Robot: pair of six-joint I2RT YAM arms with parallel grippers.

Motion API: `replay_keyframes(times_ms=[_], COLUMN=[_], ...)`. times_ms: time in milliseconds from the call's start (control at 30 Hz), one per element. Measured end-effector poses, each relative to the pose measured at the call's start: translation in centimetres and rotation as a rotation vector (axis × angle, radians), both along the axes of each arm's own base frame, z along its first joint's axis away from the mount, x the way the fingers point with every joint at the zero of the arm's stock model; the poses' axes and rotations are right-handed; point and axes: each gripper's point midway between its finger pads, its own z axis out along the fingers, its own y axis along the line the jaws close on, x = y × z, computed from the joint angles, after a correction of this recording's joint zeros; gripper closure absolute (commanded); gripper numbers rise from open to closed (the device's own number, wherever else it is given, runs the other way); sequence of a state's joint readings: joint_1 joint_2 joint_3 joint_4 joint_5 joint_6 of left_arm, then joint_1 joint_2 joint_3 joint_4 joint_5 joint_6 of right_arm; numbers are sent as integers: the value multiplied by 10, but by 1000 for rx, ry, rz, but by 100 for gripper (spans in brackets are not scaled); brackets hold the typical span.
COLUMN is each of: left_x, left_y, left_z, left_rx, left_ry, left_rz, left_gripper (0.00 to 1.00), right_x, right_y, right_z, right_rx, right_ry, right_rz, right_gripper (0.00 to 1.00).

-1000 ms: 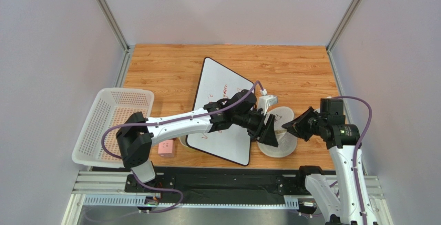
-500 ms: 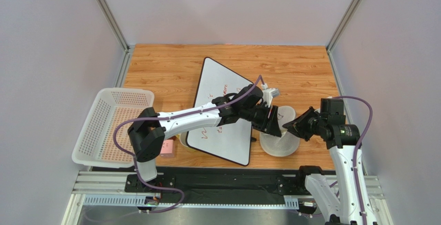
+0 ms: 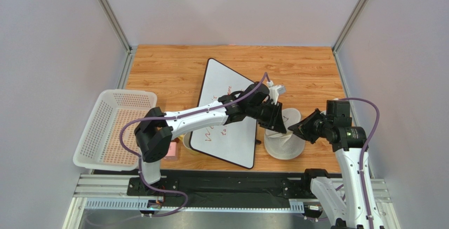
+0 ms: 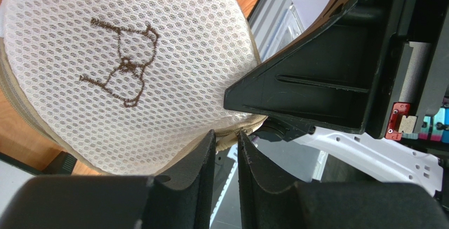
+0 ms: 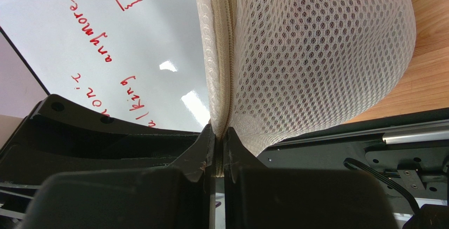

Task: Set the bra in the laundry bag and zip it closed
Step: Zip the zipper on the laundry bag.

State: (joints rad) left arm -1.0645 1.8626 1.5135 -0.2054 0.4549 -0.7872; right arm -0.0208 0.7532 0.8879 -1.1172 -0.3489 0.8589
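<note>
The laundry bag [image 3: 285, 144], a round white mesh cylinder, stands near the table's front right. Its disc lid with the dark bra icon [image 4: 122, 60] fills the left wrist view. My left gripper [image 4: 226, 137] is at the lid's edge, its jaws narrowed onto the beige zipper pull [image 4: 225, 140]. From above, that left gripper [image 3: 278, 125] reaches over the bag's left rim. Opposite it, my right gripper [image 5: 220, 134] is shut on the bag's zipper seam [image 5: 227, 55], at the bag's right side [image 3: 296, 131]. The bra is hidden.
A whiteboard [image 3: 226, 113] with red writing lies left of the bag, under my left arm. A white perforated basket [image 3: 113, 126] stands at the left edge, and a small pink box [image 3: 170, 150] lies beside it. The metal rail [image 3: 221, 187] runs along the front.
My left gripper has moved right and farther back onto the bag's rim, and its jaws have narrowed around the zipper pull. The right arm has stayed put, still pinching the seam.
</note>
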Motion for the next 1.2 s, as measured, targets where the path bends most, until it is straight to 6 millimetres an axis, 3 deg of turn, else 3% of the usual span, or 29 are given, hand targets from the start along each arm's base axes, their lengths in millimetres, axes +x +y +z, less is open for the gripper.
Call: replay_keyframes(times_ms=[233, 500, 700, 967, 1200], left_x=[-4, -12, -21, -29, -27], left_y=[-1, 17, 28, 20, 15], left_z=[3, -3, 4, 12, -8], left_rx=[-24, 5, 12, -31, 7], left_ry=[3, -8, -37, 6, 44], left_rz=[-29, -28, -16, -28, -14], left_gripper=[52, 56, 46, 40, 42], right_x=[0, 0, 0, 0, 0], right_y=[0, 0, 0, 0, 0], right_z=[0, 0, 0, -1, -1], right_rx=[1, 1, 1, 1, 1], right_ry=[0, 0, 1, 5, 5], right_rz=[1, 2, 2, 2, 1], right_gripper=[100, 100, 100, 100, 100])
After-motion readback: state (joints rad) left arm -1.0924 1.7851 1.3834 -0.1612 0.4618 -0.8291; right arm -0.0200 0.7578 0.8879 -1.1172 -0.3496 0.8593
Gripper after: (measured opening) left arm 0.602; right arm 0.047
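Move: The zipper slider and its small tab sit right at my left fingertips, barely 1 cm to the right and level with them. From that hand the lid's middle is about 5 cm ahead and 2 cm lower, and the bag's body some 3 cm back, 1 cm right and 9 cm below. The whiteboard's middle lies roughly 21 cm left, 7 cm ahead and 17 cm down. From my right hand the slider is around 2 cm left and 1 cm back. I open my left fingers from nearly shut to over half wide, coming free of the zipper tab, and draw that hand back about 3 cm and up to 3 cm left, rising slightly. Then I dip some 2 cm and ease right again, fingers spread, just short of the slider. My right hand stays still and keeps its pinch on the zipper band. ##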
